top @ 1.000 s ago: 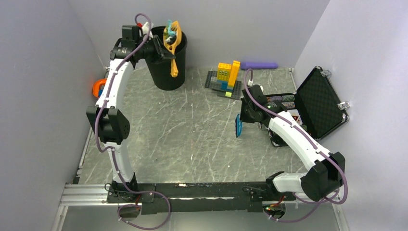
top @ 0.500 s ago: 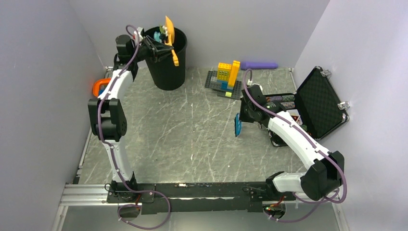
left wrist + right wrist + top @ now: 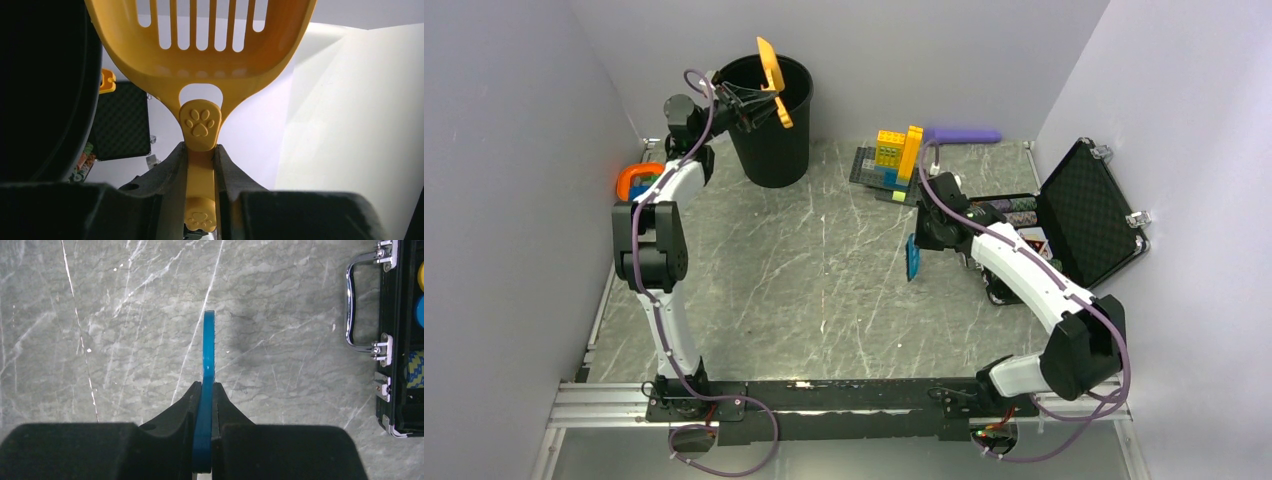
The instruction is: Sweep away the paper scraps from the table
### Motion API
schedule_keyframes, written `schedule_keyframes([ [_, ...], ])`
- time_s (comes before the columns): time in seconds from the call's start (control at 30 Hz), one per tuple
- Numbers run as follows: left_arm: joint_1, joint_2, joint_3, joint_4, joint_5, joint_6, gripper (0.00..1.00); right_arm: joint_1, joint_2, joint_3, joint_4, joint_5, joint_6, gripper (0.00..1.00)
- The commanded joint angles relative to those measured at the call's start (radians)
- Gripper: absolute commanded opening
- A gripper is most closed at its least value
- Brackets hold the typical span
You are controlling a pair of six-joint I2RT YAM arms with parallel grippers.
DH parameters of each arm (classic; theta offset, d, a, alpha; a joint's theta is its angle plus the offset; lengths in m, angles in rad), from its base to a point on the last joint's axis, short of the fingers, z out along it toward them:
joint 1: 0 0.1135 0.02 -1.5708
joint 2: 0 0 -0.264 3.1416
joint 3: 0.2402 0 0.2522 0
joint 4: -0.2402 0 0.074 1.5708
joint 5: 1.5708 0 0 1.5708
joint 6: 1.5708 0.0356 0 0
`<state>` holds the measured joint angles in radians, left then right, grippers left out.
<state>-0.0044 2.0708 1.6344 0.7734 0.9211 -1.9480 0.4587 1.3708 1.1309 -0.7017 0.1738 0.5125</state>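
No paper scraps show on the grey-green marble table [image 3: 824, 270]. My left gripper [image 3: 746, 105] is shut on the handle of an orange slotted scoop [image 3: 771, 67], held tipped up over the black bin [image 3: 774, 120]; the scoop [image 3: 200, 60] is empty in the left wrist view, its handle between the jaws of the left gripper [image 3: 200, 155]. My right gripper [image 3: 922, 240] is shut on a flat blue scraper [image 3: 912, 257], held edge-on a little above the table [image 3: 125, 315] right of centre. In the right wrist view the scraper [image 3: 207, 355] sticks out of the right gripper [image 3: 203, 390].
A brick model on a dark baseplate [image 3: 889, 160] and a purple object [image 3: 964, 134] stand at the back. An open black case [image 3: 1079, 210] with poker chips lies at the right; its metal handle [image 3: 360, 305] shows in the right wrist view. An orange item [image 3: 636, 180] is by the left edge.
My left gripper has tipped the scoop up over the bin; the scraps that lay in it are gone from it. My right gripper with the scraper has shifted slightly left.
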Motion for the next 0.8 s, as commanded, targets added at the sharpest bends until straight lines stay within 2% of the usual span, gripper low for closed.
schedule_keyframes([
  [0.0,0.001,-0.063,0.097,-0.082,0.041,0.079,0.0,-0.003,0.023,0.065,0.06,-0.003,-0.016,0.0],
  [0.1,0.001,-0.123,0.145,-0.386,0.08,0.335,0.0,-0.004,0.047,0.09,0.068,-0.007,-0.021,0.0],
  [0.2,-0.009,-0.197,0.206,-0.843,0.059,0.725,0.0,-0.004,0.073,0.126,0.083,-0.05,-0.032,0.0],
  [0.27,-0.023,-0.236,0.251,-1.147,-0.018,0.972,0.0,-0.006,0.089,0.156,0.11,-0.116,-0.042,0.0],
  [0.37,-0.058,-0.313,0.225,-1.423,-0.175,1.242,0.0,-0.008,0.107,0.184,0.179,-0.23,-0.049,0.0],
  [0.43,-0.089,-0.367,0.165,-1.532,-0.295,1.363,0.0,-0.01,0.118,0.195,0.233,-0.279,-0.035,0.0],
  [0.53,-0.151,-0.451,0.057,-1.645,-0.509,1.488,0.0,-0.015,0.132,0.205,0.266,-0.271,0.019,0.0],
  [0.63,-0.23,-0.548,-0.095,-1.651,-0.632,1.545,0.01,-0.046,0.127,0.167,0.339,-0.315,0.086,0.0],
  [0.77,-0.327,-0.64,-0.279,-1.618,-0.724,1.567,0.01,-0.122,0.103,0.004,0.567,-0.485,0.269,0.0],
])
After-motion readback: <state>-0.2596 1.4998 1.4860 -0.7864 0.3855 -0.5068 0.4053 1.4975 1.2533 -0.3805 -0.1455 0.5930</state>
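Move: The emptied orange scoop is in the left hand just above the bin, whose middle is about 7 cm ahead, 2 left and 22 below. The bare table middle lies some 14 cm back, 10 right and 34 below. From the right hand, holding the blue brush, that spot is roughly 4 cm ahead, 15 left and 13 below; the block model stands 19 ahead, 4 left, and the open case 3 ahead, 18 right, both about 10 lower. The orange scoop, still gripped, comes away from over the bin as the left hand first draws back, then drops too, about 18 cm back and 12 down, rolling nearly 70 degrees so the fingers swing from pointing right to pointing down. The blue brush, kept in the right hand, goes forward, left and up, each some 5 to 7 cm, tilting by roughly 25 degrees with its left side rising. ##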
